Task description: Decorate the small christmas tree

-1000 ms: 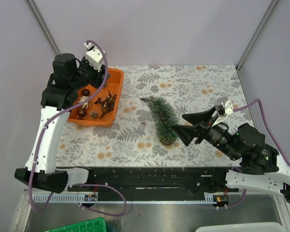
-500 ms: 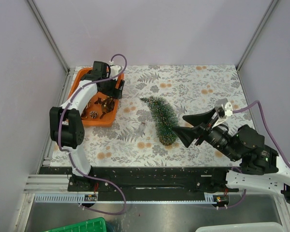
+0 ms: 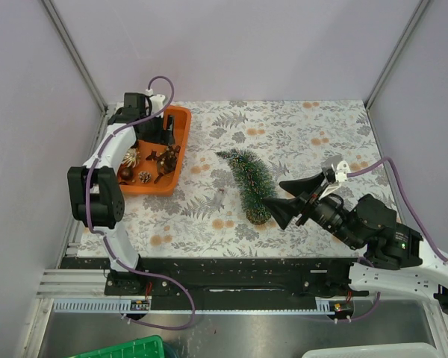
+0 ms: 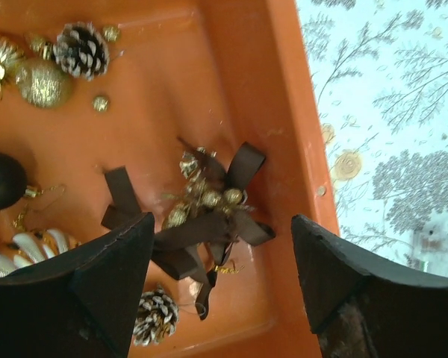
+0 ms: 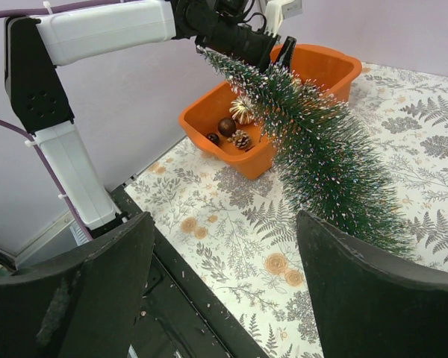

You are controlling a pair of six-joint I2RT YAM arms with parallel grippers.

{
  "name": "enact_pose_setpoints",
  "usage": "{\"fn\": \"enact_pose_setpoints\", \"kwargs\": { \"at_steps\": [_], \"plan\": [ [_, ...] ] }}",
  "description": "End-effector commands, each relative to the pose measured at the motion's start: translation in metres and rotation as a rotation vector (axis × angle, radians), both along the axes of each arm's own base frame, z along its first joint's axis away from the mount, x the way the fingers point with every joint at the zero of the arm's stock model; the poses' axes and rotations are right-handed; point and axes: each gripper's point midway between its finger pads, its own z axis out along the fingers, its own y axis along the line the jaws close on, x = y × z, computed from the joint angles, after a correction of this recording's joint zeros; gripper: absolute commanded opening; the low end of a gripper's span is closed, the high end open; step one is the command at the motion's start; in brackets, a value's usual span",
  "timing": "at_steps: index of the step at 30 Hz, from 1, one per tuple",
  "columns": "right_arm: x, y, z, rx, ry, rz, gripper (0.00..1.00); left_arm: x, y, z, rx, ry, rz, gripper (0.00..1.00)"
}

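The small christmas tree (image 3: pixel 249 181) lies on its side mid-table, tip toward the far left and brown base (image 3: pixel 259 216) toward me. My right gripper (image 3: pixel 290 198) is open just right of the base, not touching it. In the right wrist view the tree (image 5: pixel 325 153) fills the upper right, above the open gripper (image 5: pixel 224 287). My left gripper (image 3: pixel 164 133) hovers open over the orange tray (image 3: pixel 181 119). In the left wrist view, the open left gripper (image 4: pixel 222 221) has a brown ribbon bow with gold berries (image 4: pixel 209 212) showing between its fingers. It holds nothing.
The tray (image 4: pixel 284 142) also holds pine cones (image 4: pixel 82 48), a gold glitter ball (image 4: pixel 41 83), a dark ball (image 4: pixel 0 179) and a gold-and-white striped ornament (image 4: pixel 30 250). The left arm (image 5: pixel 97 30) reaches over the tray (image 5: pixel 243 160). A black rail (image 3: pixel 231 272) runs along the near edge.
The left arm came down from high above the tray and now sits low over its far part, jaws opened wider from about half open. The right gripper hardly moved.
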Motion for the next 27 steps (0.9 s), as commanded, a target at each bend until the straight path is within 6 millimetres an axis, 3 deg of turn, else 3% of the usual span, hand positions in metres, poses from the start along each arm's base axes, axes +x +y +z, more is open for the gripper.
{"fn": "enact_pose_setpoints", "kwargs": {
  "at_steps": [1, 5, 11, 19, 27],
  "plan": [
    [0.003, 0.003, 0.007, 0.035, -0.006, -0.013, 0.85, -0.006, 0.014, 0.010, 0.076, -0.072, -0.002, 0.77],
    [0.003, 0.006, 0.006, 0.041, 0.002, -0.008, 0.85, -0.016, 0.019, -0.014, 0.102, -0.018, 0.003, 0.75],
    [0.002, 0.008, 0.004, 0.049, 0.011, 0.000, 0.85, -0.020, 0.005, -0.038, 0.093, 0.036, -0.017, 0.65],
    [0.001, 0.007, 0.003, 0.052, 0.017, 0.002, 0.84, -0.007, -0.005, -0.054, 0.125, 0.043, -0.023, 0.56],
    [0.000, 0.003, 0.002, 0.055, 0.018, -0.004, 0.84, -0.018, -0.004, -0.064, 0.123, 0.066, -0.015, 0.41]
  ]
}}
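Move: The brown ribbon bow with gold berries lies in the orange bin below the left hand, roughly 11 cm down and about 4 cm back, level with it sideways. The pine cone lies some 7 cm to the bow's left and 5 cm nearer the base; the striped bauble is about 11 cm to the bow's left and 1 cm farther out. From the right hand the bow is some 30 cm ahead, 31 cm left and 34 cm below. Onto the brown ribbon bow the left hand sinks about 7 cm in two steps with a short halt between, drawing back 2 to 3 cm early on and swinging slightly left, then right again. Its fingers tip a little steeper and close from wide to roughly half open, so that the tips come down at the bow's berries, with no grip on it yet. ##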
